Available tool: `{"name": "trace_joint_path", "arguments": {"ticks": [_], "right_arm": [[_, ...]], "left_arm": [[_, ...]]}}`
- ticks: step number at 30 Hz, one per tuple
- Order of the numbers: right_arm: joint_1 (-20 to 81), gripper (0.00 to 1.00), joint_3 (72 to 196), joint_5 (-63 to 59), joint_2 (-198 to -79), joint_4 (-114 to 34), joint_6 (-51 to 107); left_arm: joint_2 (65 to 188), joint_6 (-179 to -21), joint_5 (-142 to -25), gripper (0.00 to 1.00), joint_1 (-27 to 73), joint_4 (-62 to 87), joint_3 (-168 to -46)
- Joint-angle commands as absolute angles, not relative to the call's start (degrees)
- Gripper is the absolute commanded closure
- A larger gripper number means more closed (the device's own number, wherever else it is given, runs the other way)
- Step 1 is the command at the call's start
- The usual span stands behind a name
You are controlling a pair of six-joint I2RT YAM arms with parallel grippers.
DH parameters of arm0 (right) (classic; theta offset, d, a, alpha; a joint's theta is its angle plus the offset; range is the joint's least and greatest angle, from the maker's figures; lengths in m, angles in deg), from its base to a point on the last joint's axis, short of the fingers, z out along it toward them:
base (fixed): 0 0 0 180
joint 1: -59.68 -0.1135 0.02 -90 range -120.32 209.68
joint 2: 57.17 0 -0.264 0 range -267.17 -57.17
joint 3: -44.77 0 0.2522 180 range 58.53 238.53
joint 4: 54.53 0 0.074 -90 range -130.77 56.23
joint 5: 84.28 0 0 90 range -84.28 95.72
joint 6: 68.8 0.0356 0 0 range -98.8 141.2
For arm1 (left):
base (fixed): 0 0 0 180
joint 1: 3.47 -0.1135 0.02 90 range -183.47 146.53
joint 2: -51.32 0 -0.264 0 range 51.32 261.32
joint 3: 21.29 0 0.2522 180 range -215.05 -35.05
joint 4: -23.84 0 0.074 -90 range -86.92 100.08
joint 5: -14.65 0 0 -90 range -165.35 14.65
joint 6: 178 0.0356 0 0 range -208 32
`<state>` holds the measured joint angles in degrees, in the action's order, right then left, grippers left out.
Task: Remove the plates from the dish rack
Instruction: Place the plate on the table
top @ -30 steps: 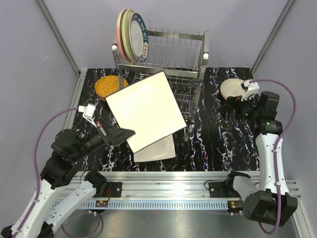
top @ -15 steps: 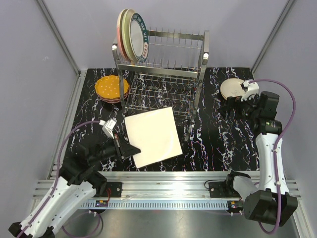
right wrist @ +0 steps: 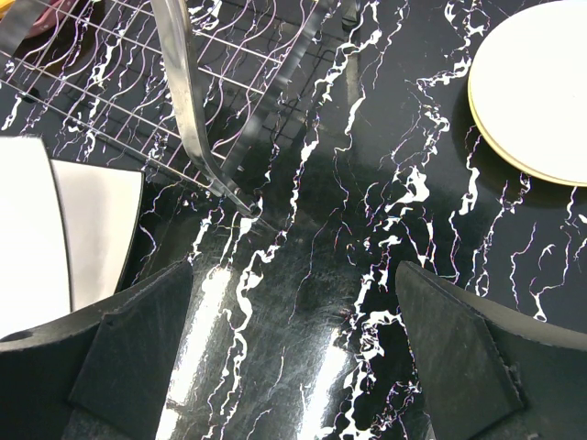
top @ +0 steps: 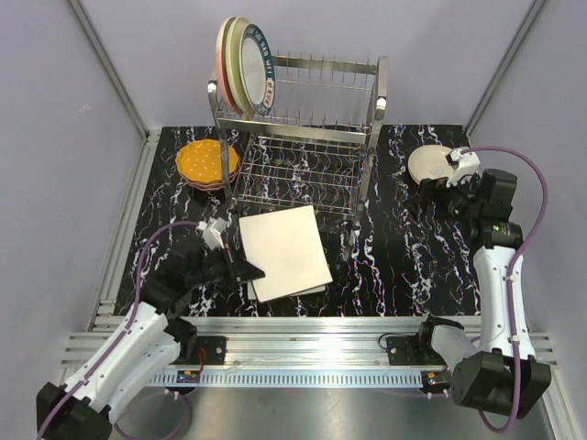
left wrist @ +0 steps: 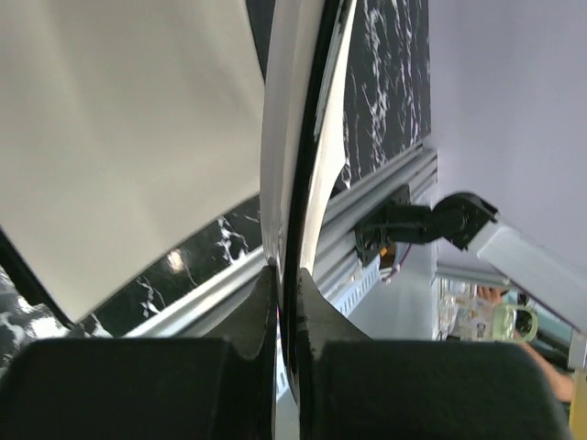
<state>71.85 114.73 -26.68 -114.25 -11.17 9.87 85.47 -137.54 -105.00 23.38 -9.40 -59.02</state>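
Observation:
My left gripper (top: 249,271) (left wrist: 286,275) is shut on the near-left edge of a large cream square plate (top: 285,251) (left wrist: 282,137). The plate is held in the air over a second square plate (top: 315,291) (left wrist: 119,137) on the table in front of the dish rack (top: 307,137). Three plates (top: 242,64) stand upright at the left end of the rack's top tier. My right gripper (top: 443,186) (right wrist: 293,339) hangs open and empty above the bare black table, next to a cream round plate (top: 427,163) (right wrist: 541,92).
An orange plate (top: 205,160) lies on a maroon one left of the rack. A rack post (right wrist: 183,92) and the square plates (right wrist: 37,229) show at the left of the right wrist view. The aluminium rail (top: 312,339) runs along the near edge.
My left arm has lowered the square plate from a raised tilt down toward the other square plate, pulling back toward the near edge. The right arm has not moved.

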Motion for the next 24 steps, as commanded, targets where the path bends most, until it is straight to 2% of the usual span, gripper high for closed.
{"name": "trace_joint_path", "arguments": {"ticks": [1,4,10,24], "right_arm": [[71.9,0.0,114.78,-26.53,-113.77,-13.44,9.16],[71.9,0.0,114.78,-26.62,-113.77,-13.44,9.07],[71.9,0.0,114.6,-26.8,-113.95,-13.44,9.16],[71.9,0.0,114.34,-27.5,-113.95,-13.62,9.25]], "left_arm": [[85.68,-138.71,-112.7,1.0,19.13,11.91,-58.87],[88.57,-139.15,-116.82,1.0,15.7,14.81,-57.64],[93.68,-140.21,-119.21,1.0,14.9,19.39,-55.97],[100.62,-137.22,-122.46,1.0,11.83,18.52,-56.14]]}}
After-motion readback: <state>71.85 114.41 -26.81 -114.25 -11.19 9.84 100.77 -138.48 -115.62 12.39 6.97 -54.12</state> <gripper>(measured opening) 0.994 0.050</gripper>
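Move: The square plate in the left hand's grip is bound for the square plate lying on the table, whose middle is about 9 cm ahead of this hand, 6 cm to its right and 12 cm below. Beyond it runs the rack's near lower bar, 19 cm ahead, 8 cm right and 9 cm below the hand. From the waiting right hand the lying plate is some 33 cm left, 7 cm back and 21 cm below. The held square plate, its rim still pinched in the left fingers, is carried about 4 cm forward and 3 cm down over the lying plate, quickly at first, then slowing. The wrist rolls by some 5 to 10 degrees so the plate's far side dips, and the grip stays shut. ##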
